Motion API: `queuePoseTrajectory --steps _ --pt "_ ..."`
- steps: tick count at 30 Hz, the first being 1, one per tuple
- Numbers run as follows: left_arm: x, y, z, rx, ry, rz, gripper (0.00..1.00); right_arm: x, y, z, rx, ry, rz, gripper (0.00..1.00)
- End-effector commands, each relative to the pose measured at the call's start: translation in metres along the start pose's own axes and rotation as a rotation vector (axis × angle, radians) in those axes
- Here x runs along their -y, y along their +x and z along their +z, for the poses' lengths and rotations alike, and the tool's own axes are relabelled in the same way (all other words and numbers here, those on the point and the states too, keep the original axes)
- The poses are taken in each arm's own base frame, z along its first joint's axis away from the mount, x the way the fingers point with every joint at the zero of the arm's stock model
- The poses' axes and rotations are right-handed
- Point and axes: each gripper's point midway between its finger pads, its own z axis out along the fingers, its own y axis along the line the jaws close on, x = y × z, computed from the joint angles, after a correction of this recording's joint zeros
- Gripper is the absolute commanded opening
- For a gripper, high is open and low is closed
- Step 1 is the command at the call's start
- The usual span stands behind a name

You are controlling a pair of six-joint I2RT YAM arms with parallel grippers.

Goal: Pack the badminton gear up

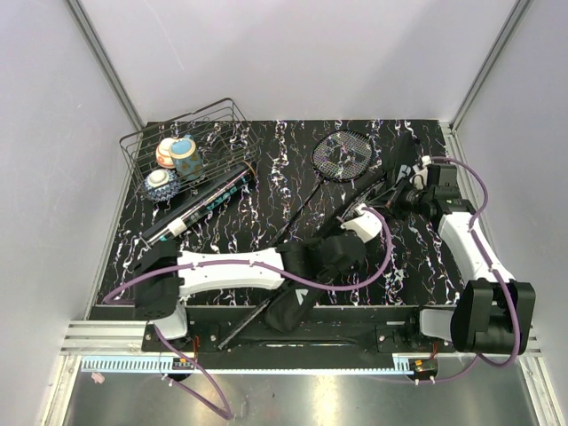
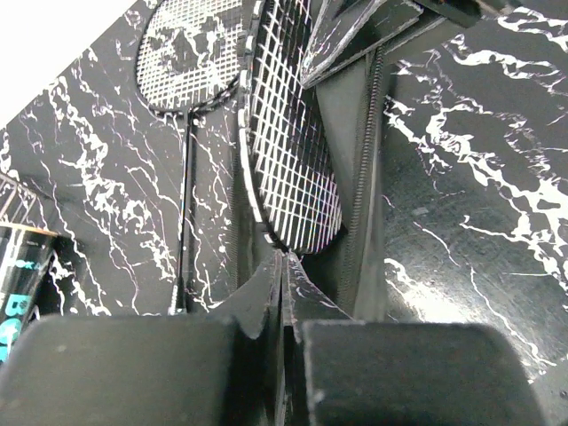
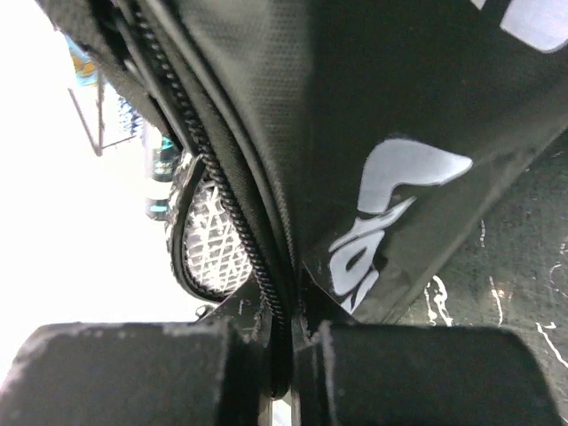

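Observation:
The black bag (image 1: 297, 306) lies diagonally across the table, its wide end at the far right. My right gripper (image 1: 399, 193) is shut on the bag's zipper edge (image 3: 257, 257) and holds the mouth apart. One racket head (image 2: 293, 133) stands on edge inside the bag's mouth (image 2: 359, 177). Its near end meets my left gripper (image 2: 286, 257), which is shut; I cannot tell if it pinches anything. A second racket (image 1: 342, 155) lies flat on the table beside the bag, and its head (image 3: 209, 235) shows in the right wrist view too. The long black tube (image 1: 200, 206) lies at the left.
A black wire basket (image 1: 146, 142) with patterned bowls (image 1: 173, 155) stands at the far left corner, next to the tube. Grey walls enclose the table on three sides. My left arm (image 1: 231, 266) stretches across the near part of the table.

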Motion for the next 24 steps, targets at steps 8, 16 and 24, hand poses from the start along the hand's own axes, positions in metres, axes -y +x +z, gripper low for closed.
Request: queuePoseTrajectory --steps 8,16,24 --pt "0.008 -0.019 -0.009 -0.065 0.161 -0.174 0.23 0.022 0.004 -0.001 0.047 0.198 -0.243 0.00" --pt "-0.028 0.047 -0.029 -0.249 0.442 -0.363 0.68 0.009 0.008 0.007 0.031 0.090 -0.287 0.00" --pt "-0.021 0.085 -0.025 -0.314 0.648 -0.450 0.86 -0.006 0.009 -0.001 0.045 0.034 -0.333 0.00"
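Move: The left gripper is empty and shut. The shaft of the racket lying in the open racket bag has its middle about 7 cm to the left, 6 cm back and 16 cm below; that racket's head is some 9 cm ahead, 6 cm right and 7 cm lower. The other racket's head lies roughly 30 cm ahead and 6 cm right, 18 cm down. From the right gripper, already pinching the bag's edge, the shaft is about 20 cm left, 16 cm back and 12 cm below. Dip the shut left gripper a couple of centimetres by the racket's throat, then open it nearly fully while swinging it about 9 cm left, rising slightly before sinking past its first low point, and tip the fingers some 35 degrees further down towards the shaft. With the right, keep the pinch on the bag's edge, lower it 2 cm and roll its left side down. ##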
